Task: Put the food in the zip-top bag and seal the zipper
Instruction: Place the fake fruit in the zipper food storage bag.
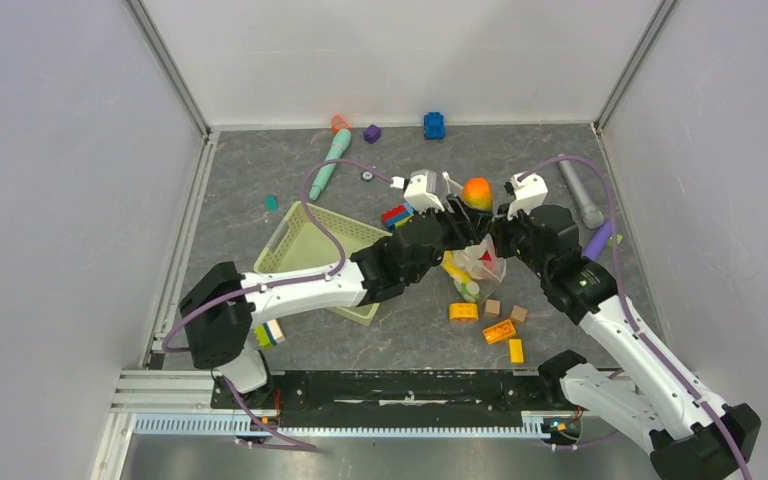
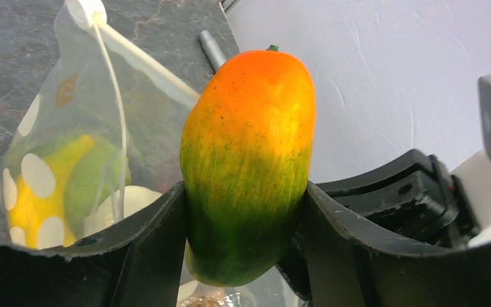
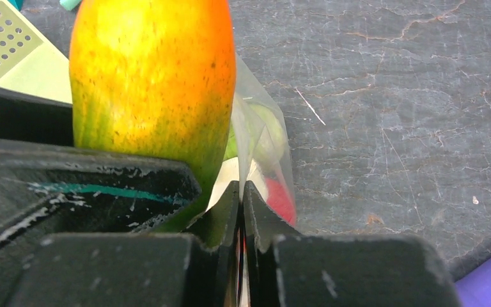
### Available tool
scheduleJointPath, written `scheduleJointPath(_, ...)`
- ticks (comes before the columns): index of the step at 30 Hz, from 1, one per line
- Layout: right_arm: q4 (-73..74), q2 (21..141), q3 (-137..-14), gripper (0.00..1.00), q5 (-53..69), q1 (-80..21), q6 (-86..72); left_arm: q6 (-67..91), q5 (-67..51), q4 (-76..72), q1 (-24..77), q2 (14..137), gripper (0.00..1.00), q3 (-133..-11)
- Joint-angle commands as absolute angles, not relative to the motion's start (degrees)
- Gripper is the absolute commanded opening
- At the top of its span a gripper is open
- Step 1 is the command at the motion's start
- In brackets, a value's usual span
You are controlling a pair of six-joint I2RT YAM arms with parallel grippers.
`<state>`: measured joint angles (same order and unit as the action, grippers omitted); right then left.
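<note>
My left gripper [image 1: 468,207] [image 2: 244,193] is shut on the orange-green mango [image 1: 476,192] [image 2: 246,160] [image 3: 153,83], which stands upright between the two fingers just above the zip-top bag [image 1: 480,265] [image 2: 70,128] [image 3: 265,147]. The right gripper [image 1: 500,226] [image 3: 241,188] is shut on the bag's thin upper edge and holds it up beside the mango. The whitish zipper [image 2: 144,59] runs along the bag's rim, apart from its other side. Inside the dotted bag lie yellow, green and white food pieces [image 2: 70,185] and a red one [image 3: 282,199].
The pale green basket [image 1: 310,245] sits left of the bag under the left arm. Orange, yellow and tan blocks [image 1: 500,330] lie near the bag's front. A teal stick [image 1: 332,160], a grey marker [image 1: 580,195], a purple piece [image 1: 598,240] and a blue toy [image 1: 434,125] lie further back.
</note>
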<state>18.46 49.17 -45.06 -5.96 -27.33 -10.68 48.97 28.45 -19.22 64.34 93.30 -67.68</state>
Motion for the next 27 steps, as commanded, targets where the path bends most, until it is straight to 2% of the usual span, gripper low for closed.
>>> scheduleJointPath(1,16.4,48.3,-44.8,0.09,-5.5,-27.4,-10.9,44.1,33.6,-25.4,66.0,90.7,0.22,-64.8)
scheduleJointPath(8,16.4,48.3,-45.0,0.10,-5.5,-27.4,-10.9,41.5,35.7,-24.8,66.9,90.0,0.61,-64.2)
scheduleJointPath(19,16.7,48.3,-45.1,0.10,-5.9,-27.5,-10.8,38.9,37.0,-24.3,67.9,89.1,0.89,-64.4)
scheduleJointPath(27,16.7,48.4,-45.1,0.10,-6.0,-27.4,-10.8,38.3,37.4,-23.6,68.0,88.7,0.94,-64.8)
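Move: The left hand, with the mango still in its fingers, is over the zip-top bag: the bag's middle is roughly 3 cm back, level sideways and about 13 cm below. The red-blue blocks lie some 9 cm ahead and 17 cm to its left, and the orange block lies about 14 cm back and 2 cm left, both around 23 cm lower. From the right hand, the bag's middle is roughly 3 cm back, 5 cm left and 9 cm below. The left hand first sinks about 2 cm into the bag's mouth with the mango, easing about 1 cm back, while the right hand stays put and keeps the bag's rim pinched in its nearly shut fingers. Low in that dip the left fingers start to spread from their hold to almost fully open and let go of the mango, as the hand lifts back about 1.5 cm, eases slightly left and tilts by less than 10 degrees. ##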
